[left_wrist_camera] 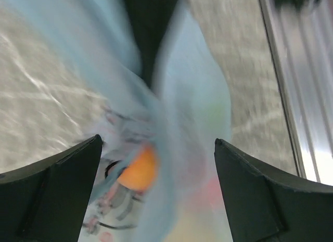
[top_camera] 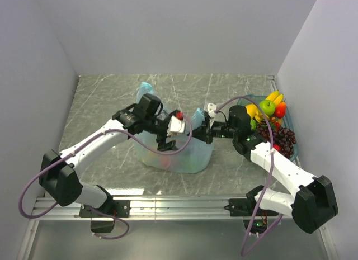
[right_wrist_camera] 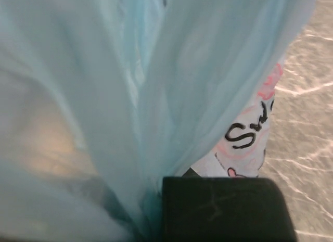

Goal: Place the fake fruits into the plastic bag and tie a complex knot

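The light-blue plastic bag [top_camera: 190,158] stands at the table's middle between both arms. My left gripper [top_camera: 168,138] hangs over its near-left side, jaws wide open with nothing between them. In the left wrist view this gripper [left_wrist_camera: 158,140] looks down on the bag [left_wrist_camera: 192,106], and an orange fruit [left_wrist_camera: 139,169] shows through the film. My right gripper [top_camera: 205,129] is shut on the bag's right edge. In the right wrist view the bag film [right_wrist_camera: 104,96] is pinched at the gripper [right_wrist_camera: 156,198]. Banana [top_camera: 273,97], green apple [top_camera: 267,107] and grapes [top_camera: 283,138] lie at the right.
The remaining fruits sit in a teal tray [top_camera: 295,150] against the right wall, beside my right arm. A red piece [top_camera: 281,109] lies next to the apple. The bag's far handle [top_camera: 144,90] sticks up at the back left. A metal rail [top_camera: 179,204] runs along the near edge.
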Motion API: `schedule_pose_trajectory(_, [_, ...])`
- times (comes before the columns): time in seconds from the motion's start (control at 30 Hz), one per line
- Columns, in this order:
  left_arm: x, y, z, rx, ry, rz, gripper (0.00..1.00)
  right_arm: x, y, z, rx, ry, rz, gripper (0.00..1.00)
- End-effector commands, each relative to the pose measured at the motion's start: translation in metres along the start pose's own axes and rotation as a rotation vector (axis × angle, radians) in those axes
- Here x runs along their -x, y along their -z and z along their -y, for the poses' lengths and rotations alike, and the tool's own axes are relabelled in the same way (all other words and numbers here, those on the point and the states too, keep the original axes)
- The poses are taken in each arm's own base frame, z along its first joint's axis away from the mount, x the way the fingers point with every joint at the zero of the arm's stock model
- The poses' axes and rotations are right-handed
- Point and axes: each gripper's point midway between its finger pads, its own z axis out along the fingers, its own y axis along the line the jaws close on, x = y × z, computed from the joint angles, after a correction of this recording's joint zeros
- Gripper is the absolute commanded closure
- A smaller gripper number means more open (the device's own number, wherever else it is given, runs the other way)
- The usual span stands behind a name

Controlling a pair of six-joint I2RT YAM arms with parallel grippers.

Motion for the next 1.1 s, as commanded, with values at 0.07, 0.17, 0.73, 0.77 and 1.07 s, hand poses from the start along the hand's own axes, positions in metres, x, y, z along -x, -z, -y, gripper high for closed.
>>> schedule_pose_trajectory(0.07, [-0.071,-0.010,0.015,0.006,-0.054,-0.104,0.12,0.006,-0.001,0.054,-0.200,-0.016,0.046,1.00])
schedule_pose_trajectory(0.17, [-0.091,-0.016,0.017,0.004,-0.021,-0.117,0.29,0.003,0.000,0.080,-0.288,-0.068,0.067,1.00])
schedule_pose_trajectory(0.73, [-0.121,-0.054,0.008,0.036,0.166,-0.064,0.98,-0.067,-0.002,0.173,-0.598,-0.343,-0.034,1.00])
schedule_pose_trajectory(0.77, [-0.121,-0.057,0.009,0.031,0.169,-0.071,0.98,-0.078,-0.004,0.182,-0.609,-0.370,-0.057,1.00])
schedule_pose_trajectory(1.07, [-0.111,-0.069,0.028,-0.004,0.157,-0.109,1.00,-0.028,-0.008,0.211,-0.548,-0.534,-0.035,1.00])
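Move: Aim the open left gripper at the plastic bag's loose upper film, about 10 cm below it, some 2 cm ahead and 2 cm to its left; the bagged fruits lie straight under the hand, roughly 18 cm down. From the right gripper, which already holds a bag handle, that film is about 8 cm left, 2 cm ahead and 11 cm down. The bag's free flap stands some 25 cm ahead of the left hand, 14 cm to its left and 10 cm below. Drop the left gripper fast, about 9 cm, onto the plastic bag, shut the fingers to pinch the film just above the fruits, and keep easing down and forward with it. Meanwhile keep the right grip on the handle and carry it some 14 cm forward and 10 cm down, swinging the fingers clockwise about 20 degrees and rolling the wrist top forward. ##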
